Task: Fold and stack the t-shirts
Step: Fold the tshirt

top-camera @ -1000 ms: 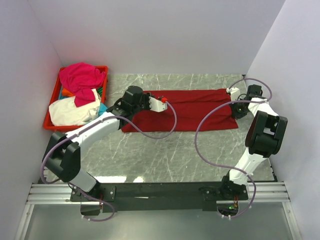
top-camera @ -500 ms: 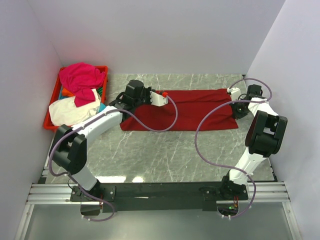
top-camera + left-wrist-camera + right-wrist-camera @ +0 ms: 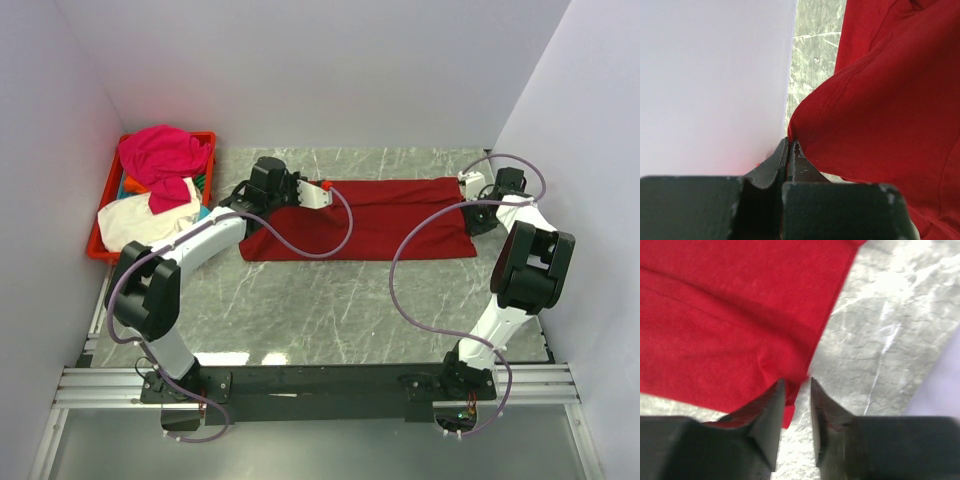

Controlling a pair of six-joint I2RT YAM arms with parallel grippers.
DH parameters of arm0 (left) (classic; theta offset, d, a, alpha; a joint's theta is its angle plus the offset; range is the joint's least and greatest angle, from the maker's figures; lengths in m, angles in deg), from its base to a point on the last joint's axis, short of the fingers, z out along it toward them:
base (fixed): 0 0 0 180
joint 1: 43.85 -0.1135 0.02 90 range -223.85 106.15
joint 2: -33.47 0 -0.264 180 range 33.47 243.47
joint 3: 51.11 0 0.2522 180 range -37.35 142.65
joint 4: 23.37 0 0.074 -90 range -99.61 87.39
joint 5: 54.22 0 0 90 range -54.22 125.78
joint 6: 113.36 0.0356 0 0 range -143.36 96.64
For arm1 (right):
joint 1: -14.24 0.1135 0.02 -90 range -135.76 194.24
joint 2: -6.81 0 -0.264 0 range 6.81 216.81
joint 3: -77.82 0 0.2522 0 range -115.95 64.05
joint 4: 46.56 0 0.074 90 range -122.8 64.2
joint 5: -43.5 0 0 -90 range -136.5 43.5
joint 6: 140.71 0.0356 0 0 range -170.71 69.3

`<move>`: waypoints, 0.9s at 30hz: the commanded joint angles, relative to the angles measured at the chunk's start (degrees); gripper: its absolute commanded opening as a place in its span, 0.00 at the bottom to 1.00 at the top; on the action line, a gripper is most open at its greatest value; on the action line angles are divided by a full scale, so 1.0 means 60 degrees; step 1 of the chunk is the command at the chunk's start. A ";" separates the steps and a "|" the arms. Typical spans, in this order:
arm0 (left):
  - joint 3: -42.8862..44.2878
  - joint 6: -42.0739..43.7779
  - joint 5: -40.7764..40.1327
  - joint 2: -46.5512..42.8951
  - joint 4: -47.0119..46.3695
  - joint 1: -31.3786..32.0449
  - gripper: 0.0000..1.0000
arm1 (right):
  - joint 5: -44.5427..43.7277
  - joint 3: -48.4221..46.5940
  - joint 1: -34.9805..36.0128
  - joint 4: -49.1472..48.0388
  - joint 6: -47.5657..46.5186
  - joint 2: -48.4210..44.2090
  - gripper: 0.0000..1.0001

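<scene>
A dark red t-shirt [image 3: 400, 220] lies as a long folded strip across the back of the marble table. My left gripper [image 3: 325, 187] is at its far left edge. In the left wrist view the jaws [image 3: 790, 142] are shut, pinching a raised fold of the red cloth [image 3: 890, 100] at their tips. My right gripper [image 3: 468, 182] is at the strip's far right corner. There the jaws [image 3: 797, 382] stand a little apart, with the shirt's corner [image 3: 730, 315] lying by the left finger, no longer clamped.
A red crate [image 3: 205, 136] at the back left holds a magenta t-shirt [image 3: 160, 155] and a cream-white one [image 3: 145, 220], with cyan and orange cloth beneath. The back wall [image 3: 715, 75] is close behind the left gripper. The right wall stands beside the right arm.
The left gripper has carried the shirt's edge toward the back and slightly left. The right gripper's jaws have parted and released the shirt's corner.
</scene>
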 commanded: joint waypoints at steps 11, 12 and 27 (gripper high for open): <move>-0.0069 -0.0019 0.0575 -0.0194 -0.0198 -0.0055 0.00 | 0.2389 -0.1057 0.0833 0.0423 0.0291 -0.0591 0.50; -0.0157 -0.0018 0.0648 -0.0238 -0.0227 -0.0055 0.00 | 0.2817 -0.1479 0.0965 0.1137 0.0084 -0.0503 0.50; -0.2529 -0.1322 0.2363 -0.2040 0.0901 -0.0128 0.00 | 0.5107 -0.5540 0.4451 0.3825 0.0899 0.2410 0.50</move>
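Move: The right hand is at the t-shirt's right end, its opening fingers about the edge; the middle of the shirt lies roughly 31 cm to its left and 2 cm ahead, slightly below. From it, the near right corner is about 8 cm back and the far right corner some 14 cm ahead and 4 cm left. The left hand holds lifted cloth; below it by about 15 cm, the near edge lies 14 cm back, the left end 13 cm left and 2 cm back. Open the right fingers further to come free of the shirt's right end, then swing that hand some 26 cm left over the shirt towards its middle, a little forward, rising about 9 cm before starting to sink, wrist turning counter-clockwise by 35 degrees or so. Keep the left pinch shut; after a brief hold, bring its cloth about 7 cm back towards the near edge and 5 cm down, fingers tipping slightly downward. ##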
